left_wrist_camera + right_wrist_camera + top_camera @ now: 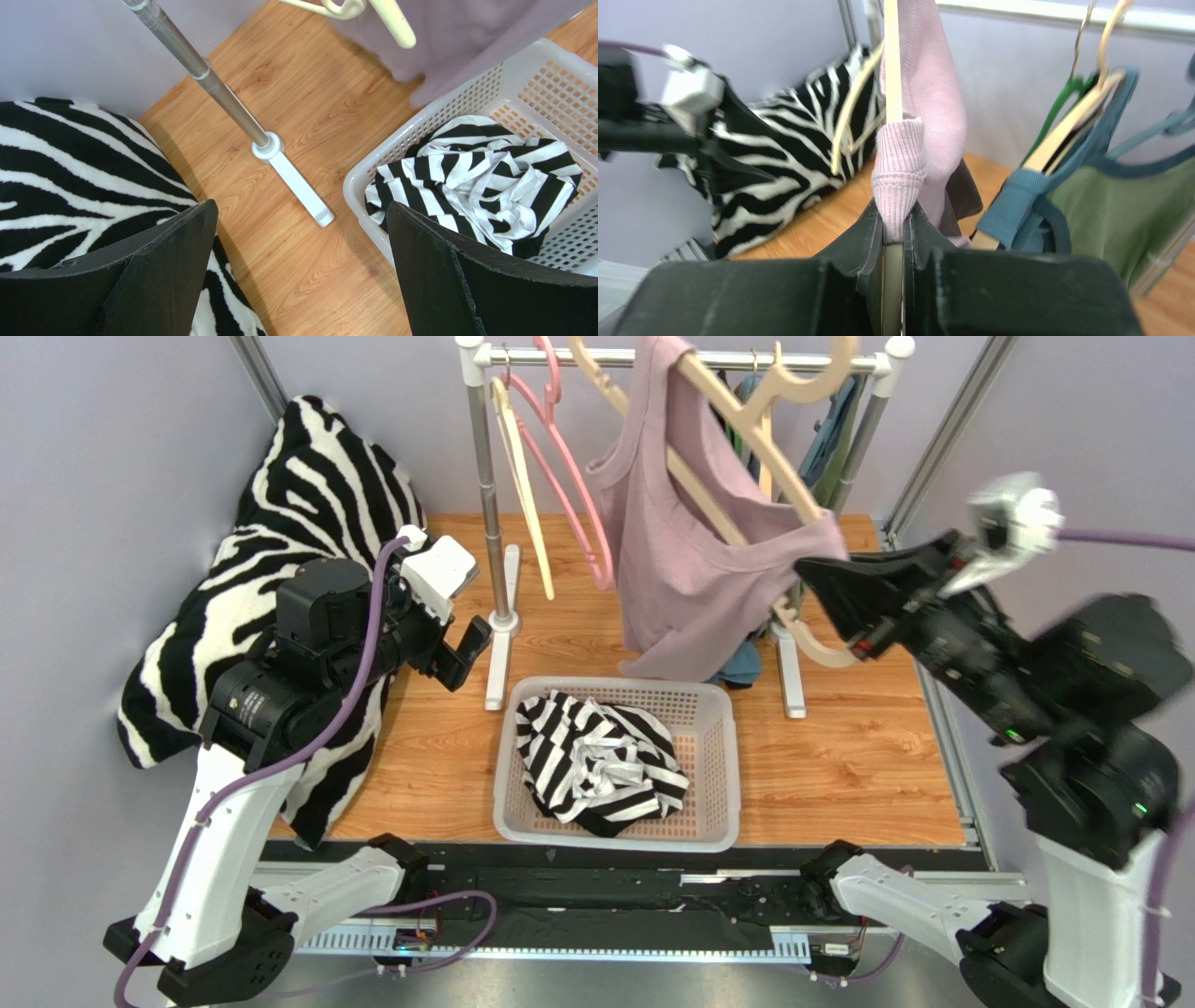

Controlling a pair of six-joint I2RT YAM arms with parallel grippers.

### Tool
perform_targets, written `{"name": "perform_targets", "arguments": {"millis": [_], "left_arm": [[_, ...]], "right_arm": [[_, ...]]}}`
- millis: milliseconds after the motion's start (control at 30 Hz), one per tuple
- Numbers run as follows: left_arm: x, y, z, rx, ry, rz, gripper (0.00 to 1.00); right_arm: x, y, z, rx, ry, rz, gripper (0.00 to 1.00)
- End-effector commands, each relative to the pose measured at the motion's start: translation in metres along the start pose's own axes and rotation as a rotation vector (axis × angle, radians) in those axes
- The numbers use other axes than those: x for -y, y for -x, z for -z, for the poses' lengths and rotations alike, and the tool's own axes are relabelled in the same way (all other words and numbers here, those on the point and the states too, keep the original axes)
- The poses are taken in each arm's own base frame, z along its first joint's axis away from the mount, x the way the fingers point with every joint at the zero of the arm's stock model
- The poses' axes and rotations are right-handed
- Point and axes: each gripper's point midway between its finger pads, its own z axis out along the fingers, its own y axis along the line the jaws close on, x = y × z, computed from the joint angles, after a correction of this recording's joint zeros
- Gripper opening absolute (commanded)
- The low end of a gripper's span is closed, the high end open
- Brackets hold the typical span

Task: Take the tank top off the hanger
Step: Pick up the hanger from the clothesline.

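The pink tank top (687,546) hangs on a wooden hanger (744,441) that my right gripper holds off the rack rail. My right gripper (821,574) is shut on the top's shoulder strap (899,168) at the hanger's lower right end, with the hanger arm (892,56) pinched between the fingers too. My left gripper (470,651) is open and empty, low beside the rack's left post and above the wooden floor (302,206). The tank top's hem shows at the top of the left wrist view (456,35).
A white basket (730,756) with a black-and-white striped garment (596,756) sits in front of the rack. Zebra-print cloth (295,504) lies at the left. The rack rail (484,490) carries empty pink and cream hangers (561,462). Blue and green garments (1102,189) hang at right.
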Motion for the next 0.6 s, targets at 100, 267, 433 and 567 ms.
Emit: {"name": "perform_targets", "arguments": {"millis": [100, 267, 433, 567], "left_arm": [[-0.004, 0.004, 0.007, 0.020, 0.024, 0.007, 0.99], [-0.003, 0.001, 0.006, 0.015, 0.018, 0.001, 0.99], [-0.001, 0.001, 0.009, 0.024, 0.010, -0.002, 0.99], [0.006, 0.006, 0.016, 0.043, -0.030, -0.020, 0.99]], "right_arm": [[-0.040, 0.056, 0.049, 0.189, 0.175, 0.004, 0.00], [-0.042, 0.029, 0.054, 0.115, 0.197, 0.002, 0.00], [-0.043, 0.003, 0.055, 0.038, 0.221, 0.010, 0.00], [-0.044, -0.012, 0.053, 0.001, 0.241, 0.036, 0.00]]}}
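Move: The right hand already pinches the lower end of the hanger with the pink tank top, off the rack. The basket it is brought over lies about 5 cm ahead, 13 cm left and 50 cm below, the striped top inside slightly left of its middle; the clothesline's middle is roughly 35 cm ahead, 15 cm left and 15 cm higher. From the idle, open left hand the basket is about 22 cm right, 2 cm ahead, 36 cm below. Keeping its pinch, the right hand pulls back from the clothesline, rising about 5 cm, then sinks 8. ##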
